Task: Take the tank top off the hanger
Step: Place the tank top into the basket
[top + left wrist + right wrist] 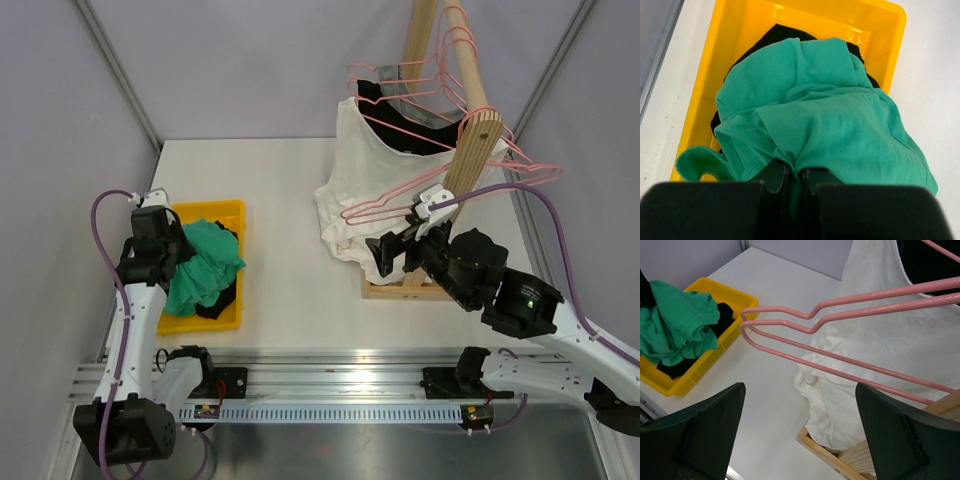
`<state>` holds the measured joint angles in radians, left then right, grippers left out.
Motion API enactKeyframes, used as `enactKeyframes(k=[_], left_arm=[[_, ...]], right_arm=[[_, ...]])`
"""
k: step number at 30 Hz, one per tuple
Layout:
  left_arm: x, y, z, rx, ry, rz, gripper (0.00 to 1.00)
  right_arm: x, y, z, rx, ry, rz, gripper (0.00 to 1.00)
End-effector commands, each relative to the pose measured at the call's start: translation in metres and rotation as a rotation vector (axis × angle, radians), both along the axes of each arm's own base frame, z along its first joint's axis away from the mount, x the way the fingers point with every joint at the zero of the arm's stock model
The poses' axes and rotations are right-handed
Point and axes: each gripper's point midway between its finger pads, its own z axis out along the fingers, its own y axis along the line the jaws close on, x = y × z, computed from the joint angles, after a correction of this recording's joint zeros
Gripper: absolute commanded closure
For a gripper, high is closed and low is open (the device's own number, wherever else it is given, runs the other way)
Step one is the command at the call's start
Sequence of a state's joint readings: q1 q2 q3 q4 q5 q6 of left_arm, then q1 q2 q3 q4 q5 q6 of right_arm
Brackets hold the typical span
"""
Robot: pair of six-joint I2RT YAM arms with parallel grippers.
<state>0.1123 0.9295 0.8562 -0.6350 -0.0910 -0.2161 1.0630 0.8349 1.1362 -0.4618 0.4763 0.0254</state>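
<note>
A white tank top hangs at the wooden rack, its hem bunched on the table. Two bare pink hangers jut out in front of it. My right gripper is open just below these hangers, touching neither them nor the cloth. My left gripper is shut on a fold of a green tank top, which drapes into the yellow bin.
A black garment hangs on another pink hanger behind the white one. More black cloth lies in the bin under the green one. The rack's wooden base sits right under my right gripper. Bare table lies between bin and rack.
</note>
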Motion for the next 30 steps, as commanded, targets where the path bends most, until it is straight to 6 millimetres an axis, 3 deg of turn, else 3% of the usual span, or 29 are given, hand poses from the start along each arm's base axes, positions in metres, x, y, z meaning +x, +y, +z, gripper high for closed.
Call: enactKeyframes(k=[1, 2, 4, 5, 6, 7, 8, 21, 24, 25, 27, 30], left_arm=[[0.006, 0.005, 0.028, 0.012, -0.108, 0.03, 0.96], [0.006, 0.005, 0.028, 0.011, -0.109, 0.028, 0.83], [0.007, 0.002, 0.029, 0.004, -0.111, 0.014, 0.82], [0.007, 0.002, 0.029, 0.003, -0.111, 0.006, 0.76], [0.007, -0.002, 0.029, -0.005, -0.114, -0.016, 0.37], [0.007, -0.003, 0.03, -0.004, -0.118, -0.026, 0.09], [0.008, -0.005, 0.033, -0.003, -0.133, -0.035, 0.01], [0.0, 0.002, 0.105, 0.066, -0.427, -0.011, 0.01], [-0.014, -0.006, 0.137, 0.077, -0.573, -0.045, 0.01], [-0.028, -0.014, 0.162, 0.095, -0.736, -0.081, 0.01], [-0.042, -0.026, 0.178, 0.099, -0.868, -0.137, 0.01], [-0.039, -0.03, 0.172, 0.094, -0.816, -0.17, 0.01]], right_arm=[[0.0, -0.004, 0.014, 0.057, -0.015, -0.009, 0.0], [0.0, -0.003, 0.013, 0.056, -0.015, -0.007, 0.01], [-0.001, -0.004, 0.014, 0.057, -0.014, -0.008, 0.01], [-0.001, -0.004, 0.014, 0.058, -0.014, -0.006, 0.01], [-0.001, -0.004, 0.014, 0.06, -0.014, -0.008, 0.0], [0.0, -0.004, 0.014, 0.061, -0.013, -0.008, 0.01], [0.0, -0.004, 0.013, 0.06, -0.01, -0.008, 0.0], [0.001, -0.006, 0.017, 0.039, -0.012, -0.022, 0.0], [0.002, -0.008, 0.017, 0.039, -0.015, -0.029, 0.0], [0.001, -0.009, 0.016, 0.041, -0.016, -0.031, 0.01], [0.003, -0.01, 0.012, 0.036, -0.014, -0.042, 0.01], [0.004, -0.011, 0.006, 0.017, -0.009, -0.05, 0.01]])
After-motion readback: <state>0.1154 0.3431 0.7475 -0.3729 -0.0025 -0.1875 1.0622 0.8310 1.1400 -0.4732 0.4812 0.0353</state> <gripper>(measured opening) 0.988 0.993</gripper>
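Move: My left hand still holds the green tank top low over the yellow basket, whose middle is about 2 cm back, 1 cm to the right and 10 cm below it. The tank top's bulk lies some 2 cm back and 3 cm to the right, about 6 cm down, and the black garment under it about 1 cm back, 4 cm right and 9 cm down. From my right hand the basket is roughly 35 cm left, 3 cm ahead and 28 cm below. I spread my left fingers wide and let go of the tank top while barely rising. Then I lift the hand straight up away from it, about 15 cm in all and ever faster, tipping the fingers up some 40 degrees from their downward slant. Near the end I also draw back about 5 cm towards my base. ##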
